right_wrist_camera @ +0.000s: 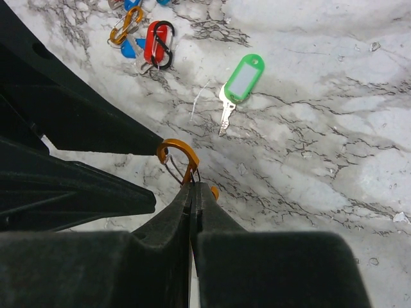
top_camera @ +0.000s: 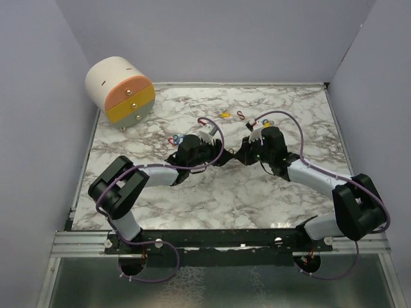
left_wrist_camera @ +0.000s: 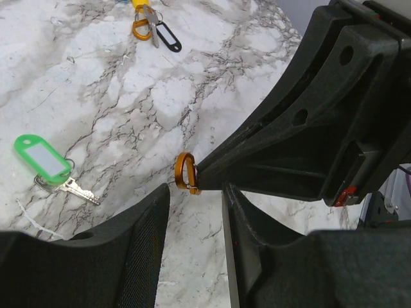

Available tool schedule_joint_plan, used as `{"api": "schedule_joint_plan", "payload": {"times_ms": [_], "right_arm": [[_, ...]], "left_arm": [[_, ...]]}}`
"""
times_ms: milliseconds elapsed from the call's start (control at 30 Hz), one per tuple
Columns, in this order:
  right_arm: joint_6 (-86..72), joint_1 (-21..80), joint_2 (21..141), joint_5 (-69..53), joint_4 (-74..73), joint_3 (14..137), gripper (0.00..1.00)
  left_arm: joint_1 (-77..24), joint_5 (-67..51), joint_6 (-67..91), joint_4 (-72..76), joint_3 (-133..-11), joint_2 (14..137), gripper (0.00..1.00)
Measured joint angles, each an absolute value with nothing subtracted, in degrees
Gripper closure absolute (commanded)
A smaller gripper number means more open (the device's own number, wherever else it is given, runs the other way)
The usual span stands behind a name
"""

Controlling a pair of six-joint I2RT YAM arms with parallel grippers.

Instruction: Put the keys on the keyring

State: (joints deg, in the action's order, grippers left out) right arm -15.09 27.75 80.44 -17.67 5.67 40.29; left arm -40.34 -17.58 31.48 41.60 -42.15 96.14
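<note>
My right gripper [right_wrist_camera: 194, 186] is shut on the lower end of an orange carabiner keyring [right_wrist_camera: 180, 156] and holds it above the marble. My left gripper [left_wrist_camera: 196, 192] stands open right in front of it. Its fingertips [right_wrist_camera: 138, 140] flank the keyring [left_wrist_camera: 185, 173], and the edge of it shows between the pads. A green key tag with a metal key [right_wrist_camera: 243, 80] lies flat nearby, at the left in the left wrist view [left_wrist_camera: 42, 159]. Red and blue tags with clips [right_wrist_camera: 154, 42] lie in a cluster further off. A black tag on an orange clip [left_wrist_camera: 168, 37] lies apart.
A round cream drawer unit [top_camera: 121, 90] with orange, yellow and grey fronts stands at the back left. A yellow tag [top_camera: 224, 115] and a red wire clip [top_camera: 241, 115] lie at the back middle. Grey walls enclose the marble table [top_camera: 308, 122].
</note>
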Motion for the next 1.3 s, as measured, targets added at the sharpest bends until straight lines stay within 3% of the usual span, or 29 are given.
{"api": "schedule_joint_plan", "payload": {"times_ms": [200, 500, 667, 733, 1000, 1300], "right_arm": [[-14.8, 28.2, 79.9, -18.0, 5.7, 40.2, 0.99], [-14.7, 28.7, 79.5, -18.7, 5.7, 40.2, 0.99], [-14.3, 28.9, 79.5, -18.8, 5.6, 40.2, 0.99], [-14.1, 28.9, 79.5, -18.8, 5.5, 40.1, 0.99], [-13.7, 29.1, 77.2, -17.8, 5.3, 39.1, 0.75], [-13.5, 29.4, 69.9, -14.0, 5.2, 37.5, 0.64]], "left_arm": [[-40.3, -17.6, 31.8, 42.9, -42.2, 96.5, 0.61], [-40.3, -17.8, 32.3, 43.6, -42.2, 96.7, 0.75], [-40.1, -17.8, 32.5, 44.7, -42.2, 97.3, 1.00], [-40.0, -17.8, 32.8, 45.3, -42.2, 97.9, 1.00], [-39.5, -17.7, 33.8, 48.5, -40.8, 98.3, 1.00], [-36.8, -17.2, 35.7, 48.8, -38.3, 98.3, 1.00]]}}
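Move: The orange carabiner, still pinched in the right fingertips, stands some 2 cm to the right and 1 cm ahead of the left hand, at its height, and about 1 cm left of the right hand's point. Counted from the left hand, the green key lies on the table about 11 cm ahead, 3 cm left and 11 cm down, and the clip pile some 14 cm ahead, 18 cm left, at the same table height. Easing left and back by about 1 cm, the right hand brings the carabiner between the waiting left fingers, which close from part-open and pinch its free end. The right fingers then open and that hand rises away roughly 4 cm, while the left hand draws off about 2.5 cm to its left, with a little forward and down, keeping its pinch. ##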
